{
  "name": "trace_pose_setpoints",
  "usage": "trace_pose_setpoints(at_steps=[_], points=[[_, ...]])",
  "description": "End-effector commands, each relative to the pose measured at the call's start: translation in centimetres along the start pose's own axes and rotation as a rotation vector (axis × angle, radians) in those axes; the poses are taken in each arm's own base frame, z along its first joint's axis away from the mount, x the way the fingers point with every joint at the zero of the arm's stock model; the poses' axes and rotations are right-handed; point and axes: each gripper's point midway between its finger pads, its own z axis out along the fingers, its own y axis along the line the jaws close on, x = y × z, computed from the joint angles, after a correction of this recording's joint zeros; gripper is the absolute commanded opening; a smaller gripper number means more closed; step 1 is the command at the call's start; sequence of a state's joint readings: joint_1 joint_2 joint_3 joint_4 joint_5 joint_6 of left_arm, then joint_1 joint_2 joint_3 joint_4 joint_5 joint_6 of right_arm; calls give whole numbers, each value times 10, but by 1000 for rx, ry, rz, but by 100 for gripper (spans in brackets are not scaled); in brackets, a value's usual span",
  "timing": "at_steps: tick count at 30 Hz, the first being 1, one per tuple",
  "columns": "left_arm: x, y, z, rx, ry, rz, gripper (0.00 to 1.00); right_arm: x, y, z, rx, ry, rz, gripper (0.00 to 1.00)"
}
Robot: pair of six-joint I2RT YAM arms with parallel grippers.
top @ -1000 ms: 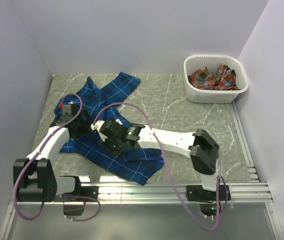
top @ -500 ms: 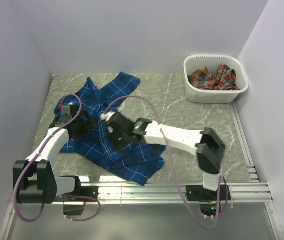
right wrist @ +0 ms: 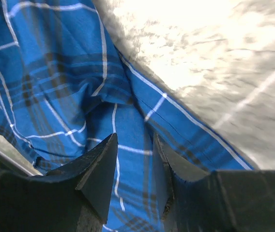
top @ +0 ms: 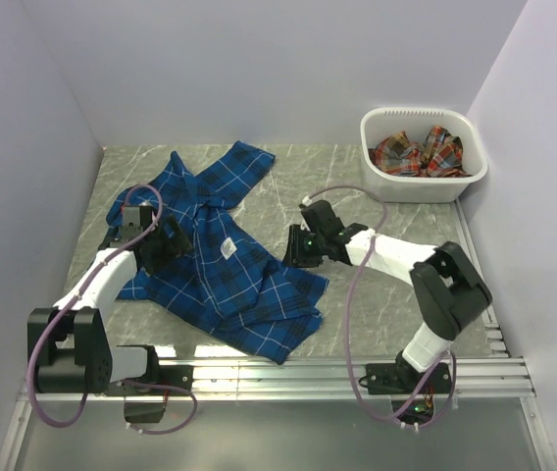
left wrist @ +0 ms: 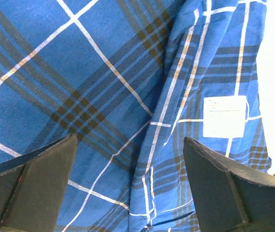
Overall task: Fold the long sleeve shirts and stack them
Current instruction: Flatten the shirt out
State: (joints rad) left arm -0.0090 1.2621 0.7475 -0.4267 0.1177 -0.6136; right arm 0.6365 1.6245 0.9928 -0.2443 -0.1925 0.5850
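The royal blue plaid long sleeve shirt (top: 229,285) lies partly folded on the left half of the table, one sleeve reaching toward the back and a white label (top: 227,250) facing up. My left gripper (top: 171,242) hovers wide open over its left part; cloth (left wrist: 103,72) fills the left wrist view under the gripper (left wrist: 130,140). At the shirt's right edge, my right gripper (top: 293,250) is low and open. Between its fingers (right wrist: 135,140) only the flat cloth (right wrist: 55,82) below shows. A red-orange plaid shirt (top: 421,152) lies crumpled in the basket.
The white plastic basket (top: 426,191) stands at the back right corner. Grey marble tabletop (top: 386,226) shows between it and the blue shirt. A metal rail (top: 357,368) runs along the near edge, and walls close in on the left, back and right.
My right gripper opened and drew back right from above the blue shirt's middle to its edge. The folded part with the label now lies uncovered. The left gripper stayed put.
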Motion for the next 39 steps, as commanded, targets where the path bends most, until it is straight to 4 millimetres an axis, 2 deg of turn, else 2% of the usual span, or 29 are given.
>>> trace_pose_setpoints(at_steps=[1,3,11,22,23,27,30,36,39], points=[[-2,-6,2,31,6,9,97,-21,30,12,-168,-55,32,44],[0,-5,3,30,14,7,97,-18,27,23,-173,-36,30,45],[1,-5,5,27,26,6,98,-17,27,44,-186,0,0,46],[1,-4,6,22,29,7,98,-16,31,55,-213,30,-42,44],[2,-4,6,20,32,6,97,-16,32,55,-214,30,-43,43],[2,-3,6,18,32,6,98,-19,35,51,-228,19,-63,19],[2,-3,6,17,33,6,98,-23,40,45,-242,4,-86,6],[0,-2,6,8,22,7,98,-33,41,27,-199,-3,-120,4],[1,0,6,0,26,7,98,-31,36,18,-152,31,-122,4]])
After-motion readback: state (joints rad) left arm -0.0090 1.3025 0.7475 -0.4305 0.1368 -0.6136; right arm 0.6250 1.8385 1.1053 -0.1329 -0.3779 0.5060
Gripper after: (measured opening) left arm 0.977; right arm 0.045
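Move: Just short of the shirt's folded right edge, the half-open right hand has the spot to grip about 4 cm to its left, 2 cm farther out and 4 cm below. The white label lies some 11 cm left of that spot and 2 cm farther out; the flap of cloth sticking out on the right lies about 8 cm right of it and 6 cm nearer. From the left hand that edge spot is roughly 22 cm to the right, 1 cm nearer and 4 cm lower. Sinking and sliding left onto the shirt's folded edge, each by about 4 cm, the right hand straddles the fold with its half-open fingers, then shuts them to pinch the cloth and starts up by some 1.5 cm. The left hand, kept wide open, settles about 1 cm lower over the shirt's left part. ##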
